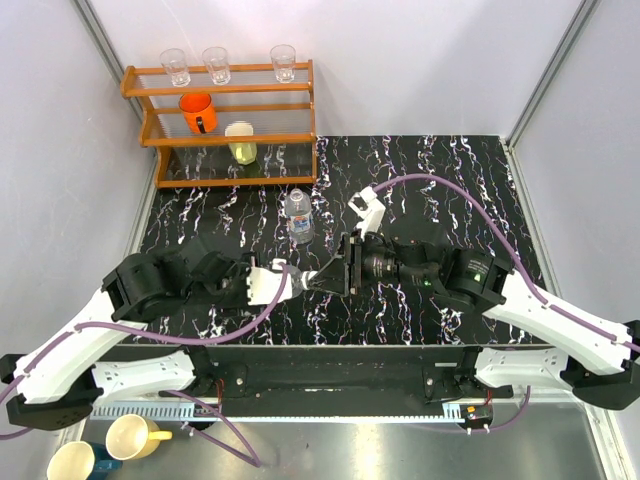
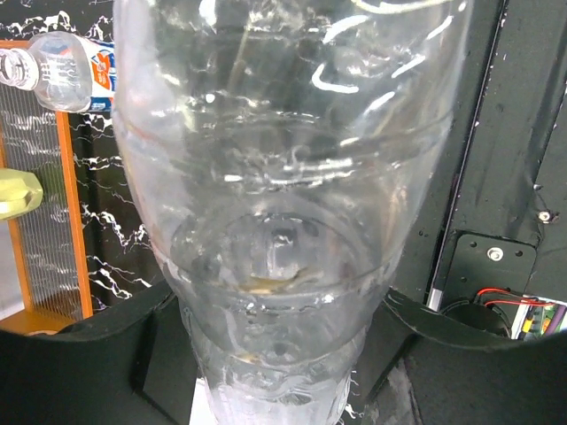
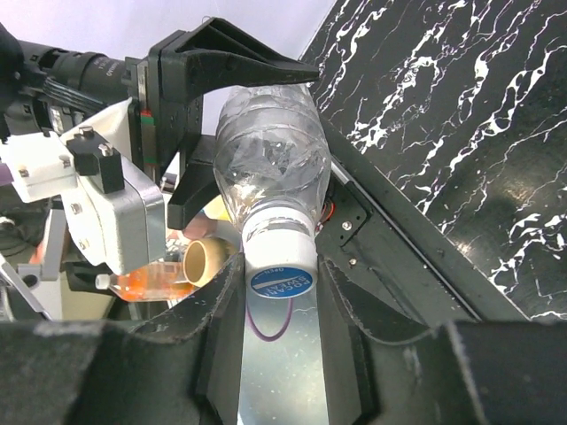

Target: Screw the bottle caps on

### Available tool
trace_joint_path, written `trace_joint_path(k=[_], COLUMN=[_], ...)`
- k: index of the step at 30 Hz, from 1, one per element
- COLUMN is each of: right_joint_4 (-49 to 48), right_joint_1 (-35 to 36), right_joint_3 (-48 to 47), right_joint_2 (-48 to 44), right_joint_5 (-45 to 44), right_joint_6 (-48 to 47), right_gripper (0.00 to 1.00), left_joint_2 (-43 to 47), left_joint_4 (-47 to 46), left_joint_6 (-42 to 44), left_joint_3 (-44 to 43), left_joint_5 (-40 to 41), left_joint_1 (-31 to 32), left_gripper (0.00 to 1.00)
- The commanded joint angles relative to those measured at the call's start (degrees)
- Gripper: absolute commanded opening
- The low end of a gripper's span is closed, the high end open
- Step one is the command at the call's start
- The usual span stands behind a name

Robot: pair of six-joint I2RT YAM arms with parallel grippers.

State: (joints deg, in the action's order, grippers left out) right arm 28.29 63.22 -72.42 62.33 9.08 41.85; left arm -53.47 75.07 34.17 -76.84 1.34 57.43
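A clear bottle (image 2: 283,177) is held slanted in the air between the two arms, above the table's front middle. My left gripper (image 2: 279,354) is shut on its wide body, a black finger (image 2: 115,345) on each side. A white cap with a blue top (image 3: 281,266) sits on the neck of this bottle (image 3: 270,159), and my right gripper (image 3: 281,279) is shut on that cap. From above, the left gripper (image 1: 251,287) and right gripper (image 1: 345,262) meet nose to nose. A second, smaller bottle (image 1: 298,215) with a label stands upright behind them; I cannot tell whether it carries a cap.
A wooden rack (image 1: 225,140) at the back left holds three clear glasses (image 1: 215,64), an orange cup (image 1: 197,112) and a yellow cup (image 1: 241,143). Two mugs (image 1: 135,436) sit below the table's near edge at the left. Purple cables trail from both arms.
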Motion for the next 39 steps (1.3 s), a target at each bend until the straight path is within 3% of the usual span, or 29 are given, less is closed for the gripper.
trace_joint_path(k=[1,7,10,13,14,20,27,29,32,33,34,36,39], right_joint_4=[-6.33,-2.29,-0.09,1.23,1.76,7.04,-1.81,-4.11,-6.4,-6.76,-6.76,-6.76,-6.67], right_joint_1=[0.94,0.94,0.94,0.94,0.94,0.94,0.94,0.94,1.03,0.94,0.94,0.94,0.85], right_joint_3=[-4.21,-7.82,-10.1,-12.56,-14.05,-19.07,-16.44,-16.43,-19.33,-20.29,-22.56,-24.6,-27.68], right_joint_2=[1.92,1.13,0.69,0.6,0.34,-2.46,-8.18,-8.54,-7.05,-6.52,-4.86,-3.1,0.07], right_joint_5=[3.49,-1.25,-3.53,-4.33,-4.77,-8.03,4.16,6.55,9.98,13.12,14.29,16.83,16.67], right_joint_6=[5.18,2.63,0.17,-2.38,-3.17,-16.23,-36.38,-41.55,-47.53,-48.51,-49.39,-51.16,-52.74], right_gripper=[0.39,0.54,0.66,0.86,0.99,0.99,1.0,1.0,1.0,1.0,1.0,1.0,1.0], left_joint_2=[-0.14,0.65,0.74,0.65,0.74,1.44,-1.19,-1.63,-0.94,0.55,1.52,4.41,4.96], left_joint_4=[-10.91,-9.42,-8.89,-8.62,-8.71,-11.52,-19.41,-22.93,-36.26,-46.84,-52.77,-66.89,-72.51], left_joint_6=[-2.36,-2.88,-3.32,-4.55,-4.9,-11.4,-20.27,-25.54,-37.21,-40.73,-47.2,-51.99,-53.86], left_joint_3=[-2.09,-3.76,-4.81,-5.25,-5.25,-6.3,-12.63,-12.2,-6.85,-1.35,1.66,7.64,13.11], left_joint_5=[-1.08,-6.7,-9.86,-11.89,-12.94,-18.82,-32.44,-40.78,-50.98,-53.09,-55.98,-56.36,-58.12], left_joint_1=[0.14,0.05,0.05,0.05,0.05,-1.35,-5.2,-7.41,-11.54,-13.03,-13.57,-13.75,-13.75], left_gripper=[0.59,0.59,0.59,0.59,0.58,0.54,0.52,0.52,0.52,0.52,0.52,0.52,0.53])
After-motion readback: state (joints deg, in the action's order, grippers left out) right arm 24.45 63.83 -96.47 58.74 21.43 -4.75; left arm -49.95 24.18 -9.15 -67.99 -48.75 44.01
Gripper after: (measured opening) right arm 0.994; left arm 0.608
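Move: The blue-topped cap sits on the mouth of the big clear bottle, right at the right fingertips. The clear bottle, held by the left hand, has its middle about 10 cm left of the right hand and 6 cm below it. A labelled bottle stands on the table roughly 23 cm ahead of the right hand, 4 cm left and 24 cm lower. From the left hand the cap is some 10 cm right and 6 cm up, level fore and aft. The right fingers let go of the cap, opening wide as the hand rises clear, about 20 cm in all, first straight up, then also drifting right and back while rolling some 60 degrees about its fingers. The left hand keeps its grip on the clear bottle, carrying it right and up about 12 cm each and a little back, tilting its capped end upward. ##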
